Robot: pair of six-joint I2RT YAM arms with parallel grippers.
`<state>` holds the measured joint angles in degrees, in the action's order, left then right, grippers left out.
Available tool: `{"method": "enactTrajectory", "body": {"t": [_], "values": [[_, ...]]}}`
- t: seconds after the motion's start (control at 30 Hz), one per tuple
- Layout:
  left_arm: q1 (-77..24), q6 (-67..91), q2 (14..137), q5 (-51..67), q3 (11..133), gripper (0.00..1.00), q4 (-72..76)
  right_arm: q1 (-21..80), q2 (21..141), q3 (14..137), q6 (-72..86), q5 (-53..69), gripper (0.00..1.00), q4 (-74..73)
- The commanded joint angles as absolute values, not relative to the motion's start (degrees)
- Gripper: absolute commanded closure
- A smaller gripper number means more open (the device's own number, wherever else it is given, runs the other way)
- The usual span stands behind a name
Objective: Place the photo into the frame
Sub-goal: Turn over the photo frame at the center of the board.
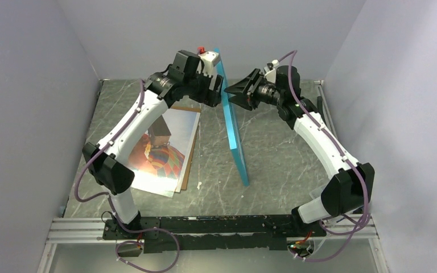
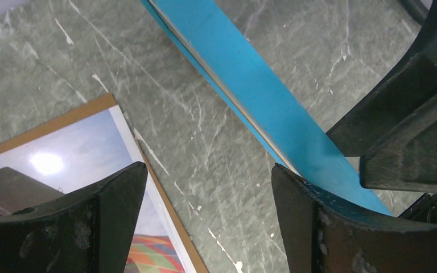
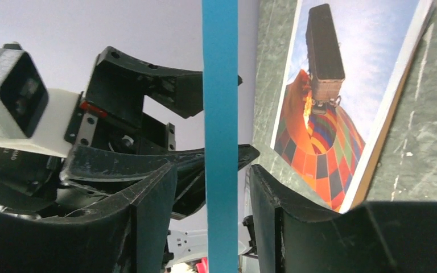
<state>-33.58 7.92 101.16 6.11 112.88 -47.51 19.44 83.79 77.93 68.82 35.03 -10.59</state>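
The turquoise frame (image 1: 234, 136) stands on edge on the table, running from the back toward the front. My right gripper (image 1: 234, 94) straddles its top rim; in the right wrist view the frame's rim (image 3: 220, 114) passes between the fingers of the right gripper (image 3: 212, 168), with a gap on each side, so the jaws are open. On the frame's left side my left gripper (image 1: 217, 94) is wide open and holds nothing. In the left wrist view, bare table shows between the left gripper's (image 2: 209, 168) fingers and the frame (image 2: 250, 85) runs past its right finger. The balloon photo (image 1: 168, 151) (image 2: 62, 153) (image 3: 330, 114) lies flat to the left.
A brown backing board (image 1: 189, 165) (image 2: 165, 199) (image 3: 384, 131) lies under the photo, its edge showing along the photo's right side. Pale walls close in the grey marbled table (image 1: 284, 165) on three sides. The arms' base rail (image 1: 216, 224) runs along the near edge.
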Motion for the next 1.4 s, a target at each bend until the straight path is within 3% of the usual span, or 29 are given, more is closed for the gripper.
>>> {"method": "enactTrajectory", "body": {"t": [0.0,0.37,0.73,1.37], "values": [[-34.72,7.52,102.81,4.8,118.0,0.14,-44.93,17.8,81.92,80.18,66.12,36.76,0.42,-14.1],[-35.85,7.84,109.82,4.35,124.22,0.14,-44.75,15.18,82.14,92.83,45.52,32.84,0.25,-38.1],[-36.65,8.1,115.72,5.01,130.96,0.13,-44.69,15.21,85.7,104.84,30.84,24.99,0.24,-58.68],[-38.73,6.23,122.49,3.72,135.68,0.12,-45.53,17.57,87.87,111.28,26.46,16.1,0.25,-65.84]]}}
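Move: My left hand hangs open beside the standing frame: the middle of its top rail is about 3 cm to the right, level fore and aft and about 1 cm above. The bottom rail stands on the table some 8 cm to the right, level fore and aft, 30 cm below; the photo lies 25 cm left, 6 cm back, also 30 cm below. For my right hand the top rail is between its half-open fingers, 1 cm to the left and 1 cm below. With its open fingers at the rail's left face, my left hand carries the top rail over to the right, about 8 cm right and 5 cm forward, sinking a few centimetres at the end. My right hand gives way in the same direction, some 9 cm right and 3 cm back, opening wider around the rail while rolling about 40 degrees so its fingertips tip down. ##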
